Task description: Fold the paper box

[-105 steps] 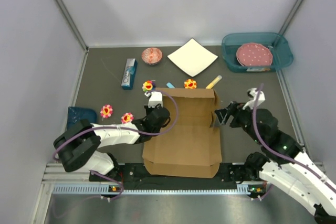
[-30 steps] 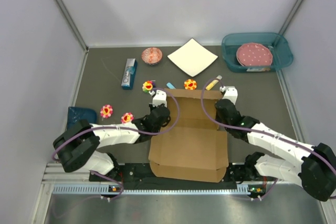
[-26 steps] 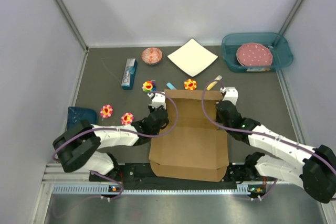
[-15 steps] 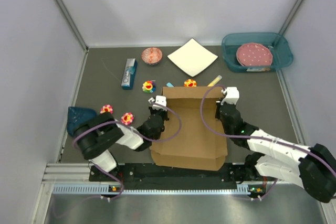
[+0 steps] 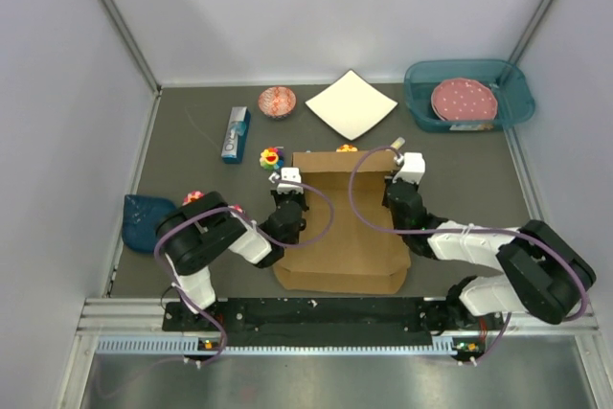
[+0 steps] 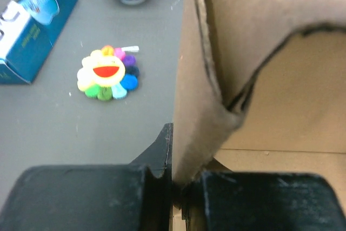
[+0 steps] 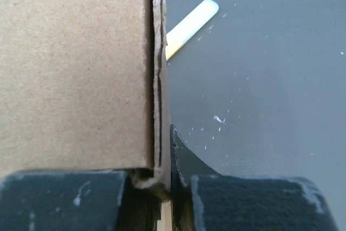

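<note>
The paper box [image 5: 340, 232], plain brown cardboard, stands partly raised in the middle of the table between both arms. My left gripper [image 5: 292, 200] is shut on the box's left side wall; in the left wrist view that wall [image 6: 194, 106] rises from between the jaws [image 6: 181, 185], with a curved cut flap above it. My right gripper [image 5: 396, 193] is shut on the box's right edge, and the right wrist view shows the doubled cardboard edge [image 7: 157, 90] pinched between its jaws [image 7: 165, 185].
A white paper sheet [image 5: 351, 104], a patterned bowl [image 5: 278, 102] and a blue carton [image 5: 236, 134] lie at the back. A teal bin [image 5: 420, 112] holds a pink plate. Flower toys [image 5: 272, 156] and a yellow stick [image 7: 192, 22] lie just behind the box. A blue pouch [image 5: 144, 211] lies left.
My right gripper has come down and shut on the box's right edge. The flat sheet now stands taller and covers less table toward the near edge. Both grips held.
</note>
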Motion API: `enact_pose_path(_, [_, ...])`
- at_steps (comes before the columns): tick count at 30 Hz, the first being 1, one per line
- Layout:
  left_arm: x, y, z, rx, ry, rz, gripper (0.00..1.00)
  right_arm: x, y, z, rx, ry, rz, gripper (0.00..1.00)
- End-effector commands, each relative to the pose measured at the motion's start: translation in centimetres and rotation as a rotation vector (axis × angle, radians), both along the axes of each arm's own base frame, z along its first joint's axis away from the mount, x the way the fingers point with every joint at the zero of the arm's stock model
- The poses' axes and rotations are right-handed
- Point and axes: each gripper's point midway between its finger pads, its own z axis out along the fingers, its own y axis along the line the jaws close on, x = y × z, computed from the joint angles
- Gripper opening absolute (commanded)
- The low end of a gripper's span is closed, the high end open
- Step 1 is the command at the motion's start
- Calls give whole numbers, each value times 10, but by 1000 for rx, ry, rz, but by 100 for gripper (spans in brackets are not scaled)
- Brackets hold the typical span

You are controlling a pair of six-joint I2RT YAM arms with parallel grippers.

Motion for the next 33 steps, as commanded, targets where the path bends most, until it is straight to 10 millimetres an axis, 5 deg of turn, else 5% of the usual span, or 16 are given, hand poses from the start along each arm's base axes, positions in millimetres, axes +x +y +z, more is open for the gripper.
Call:
enact_pose_path(1, [-6, -11, -4, -228, 2, -28, 0, -1, 2, -19, 57, 42, -24, 0])
enact_pose_path(4, [-12, -7, -17, -230, 30, -26, 0, -8, 1, -31, 71, 97, -34, 0])
enact_pose_path(11, [-10, 5, -23, -91, 66, 30, 0, -21, 8, -19, 85, 167, 27, 54])
enact_pose_path(18, [-4, 10, -20, 3, 91, 88, 0, -47, 8, 14, 79, 207, 132, 64])
enact_pose_path(24, [3, 8, -5, 72, 52, 91, 0, -79, 20, 71, 192, 91, 336, 73])
enact_pose_path(28, [10, 3, 5, 103, 11, 81, 0, -92, 20, 129, 303, -94, 408, 76])
enact_pose_path(33, [11, -1, 13, 120, -17, 55, 0, -74, 8, 162, 363, -159, 336, 77])
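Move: The right hand has the box's far right corner shut in its fingers, with the raised far flap running off to its left, the middle about 10 cm along and slightly higher; the yellow marker lies some 10 cm ahead, nearly in line, and 10 cm lower. The left hand grips the far left corner; from it the right corner is about 20 cm to the right, level ahead, and the flower toy 6 cm ahead, 7 cm left, 10 cm below. The right hand sinks slightly, opens its fingers wide to let go of the box's far right corner, and draws straight back off the cardboard while still dipping to about 3 cm below its start; it then climbs steeply and on back, rolling its left side up and turning counter-clockwise, to end some 12 cm higher and 9 cm nearer its base, over the box's right side. Meanwhile the left hand keeps its pinch on the far left corner, easing down about 2 cm and then most of the way back up. ##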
